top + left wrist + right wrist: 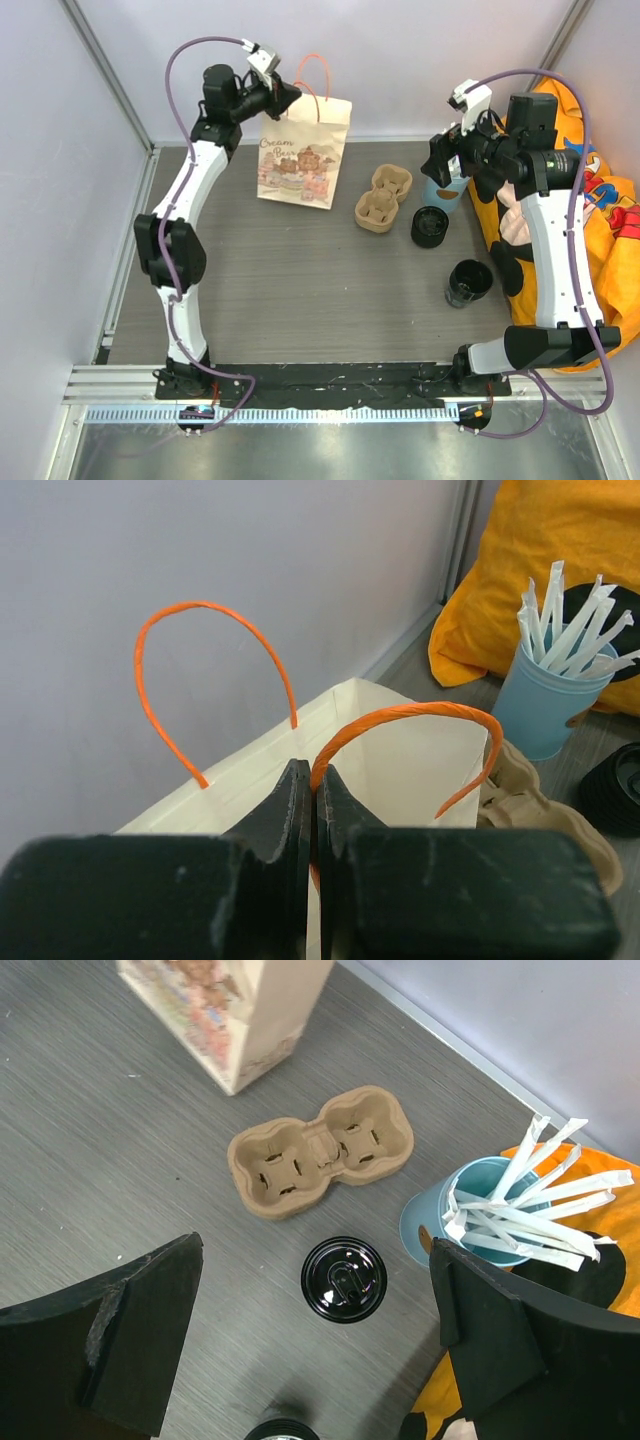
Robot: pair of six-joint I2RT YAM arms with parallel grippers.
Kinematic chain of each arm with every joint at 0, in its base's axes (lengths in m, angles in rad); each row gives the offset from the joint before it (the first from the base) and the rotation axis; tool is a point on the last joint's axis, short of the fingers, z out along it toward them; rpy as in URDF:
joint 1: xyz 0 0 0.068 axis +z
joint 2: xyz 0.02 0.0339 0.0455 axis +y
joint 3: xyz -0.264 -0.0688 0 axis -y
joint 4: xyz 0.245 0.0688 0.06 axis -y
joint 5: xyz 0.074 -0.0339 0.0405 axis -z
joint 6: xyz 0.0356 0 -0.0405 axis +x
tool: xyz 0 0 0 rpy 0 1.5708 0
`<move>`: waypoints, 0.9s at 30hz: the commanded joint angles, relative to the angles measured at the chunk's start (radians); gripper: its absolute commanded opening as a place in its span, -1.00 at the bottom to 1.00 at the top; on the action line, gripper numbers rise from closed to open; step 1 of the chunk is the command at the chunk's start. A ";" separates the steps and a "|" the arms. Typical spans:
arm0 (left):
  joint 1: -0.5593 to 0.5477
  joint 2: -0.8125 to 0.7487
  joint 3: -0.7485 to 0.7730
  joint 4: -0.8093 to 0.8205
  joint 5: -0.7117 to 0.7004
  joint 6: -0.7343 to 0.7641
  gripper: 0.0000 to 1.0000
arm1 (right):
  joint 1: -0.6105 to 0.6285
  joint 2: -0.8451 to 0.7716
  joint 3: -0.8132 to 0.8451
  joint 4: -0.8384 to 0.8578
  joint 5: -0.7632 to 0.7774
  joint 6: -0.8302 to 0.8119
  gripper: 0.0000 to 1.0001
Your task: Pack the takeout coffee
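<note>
The takeout coffee (430, 226) is a small black cup with a black lid (344, 1279), standing on the grey table just right of the cardboard carrier (383, 197) (320, 1150). My right gripper (315, 1250) hangs above it, open, with nothing between its fingers; in the top view it (440, 165) is over the back right of the table. A printed paper bag (300, 150) stands at the back. My left gripper (312, 770) (290, 97) is above the bag's mouth, shut on one orange handle (400, 715). The other handle (200, 610) stands free.
A slightly larger glossy black cup (469, 282) stands nearer the front right. A blue cup of wrapped straws (480, 1210) (545, 700) sits beside the coffee. An orange-yellow cloth (600, 220) fills the right side. Grey walls close the back and left.
</note>
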 commanded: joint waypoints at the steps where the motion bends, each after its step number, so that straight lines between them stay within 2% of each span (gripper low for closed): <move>1: -0.007 -0.182 -0.077 -0.181 -0.105 0.090 -1.00 | 0.002 -0.009 0.040 0.067 -0.027 0.037 0.99; 3: -0.016 -0.240 -0.116 -0.278 -0.186 0.104 -1.00 | 0.004 -0.012 0.038 0.074 -0.032 0.047 0.99; 5: -0.027 -0.286 -0.166 -0.312 -0.234 0.118 -1.00 | 0.007 -0.015 0.034 0.085 -0.035 0.066 0.99; 9: -0.054 -0.400 -0.316 -0.376 -0.445 0.095 -1.00 | 0.015 -0.025 0.026 0.099 -0.033 0.081 0.98; 12: -0.074 -0.487 -0.414 -0.395 -0.490 0.075 -1.00 | 0.021 -0.034 0.014 0.111 -0.035 0.090 0.98; 17: -0.077 -0.529 -0.418 -0.380 -0.545 0.067 -1.00 | 0.024 -0.038 -0.012 0.134 -0.032 0.103 0.98; 22: -0.077 -0.506 -0.317 -0.352 -0.727 0.021 -1.00 | 0.024 -0.038 -0.011 0.146 -0.010 0.110 0.98; 26: -0.079 -0.559 -0.402 -0.370 -0.745 0.003 -1.00 | 0.024 -0.061 -0.032 0.148 -0.006 0.099 0.98; 27: -0.079 -0.591 -0.462 -0.376 -0.726 0.001 -1.00 | 0.024 -0.067 -0.041 0.146 -0.006 0.098 0.98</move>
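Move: The left fingers already pinch the paper bag's near orange handle; the bag hangs slanted beneath, its middle about 16 cm below the left hand, 4 cm farther out and 6 cm to its right. The cardboard drink carrier stands roughly level with that hand, 23 cm to its right and 35 cm lower; the black cup is 34 cm right, 10 cm back and 32 cm below. From the right hand, the paper bag lies about 25 cm ahead, 27 cm left and 16 cm lower. Keeping its pinch on the near handle, the left hand carries the paper bag back and to the left by about 9 cm each way, away from the rear wall and the drink carrier towards the open table on its own side, with the backward run easing off late while the leftward one goes on. It rises slightly, dips to a few centimetres below its starting height and comes back up to about that height, turning some 35 degrees counter-clockwise with the fingers tipping slightly down. ##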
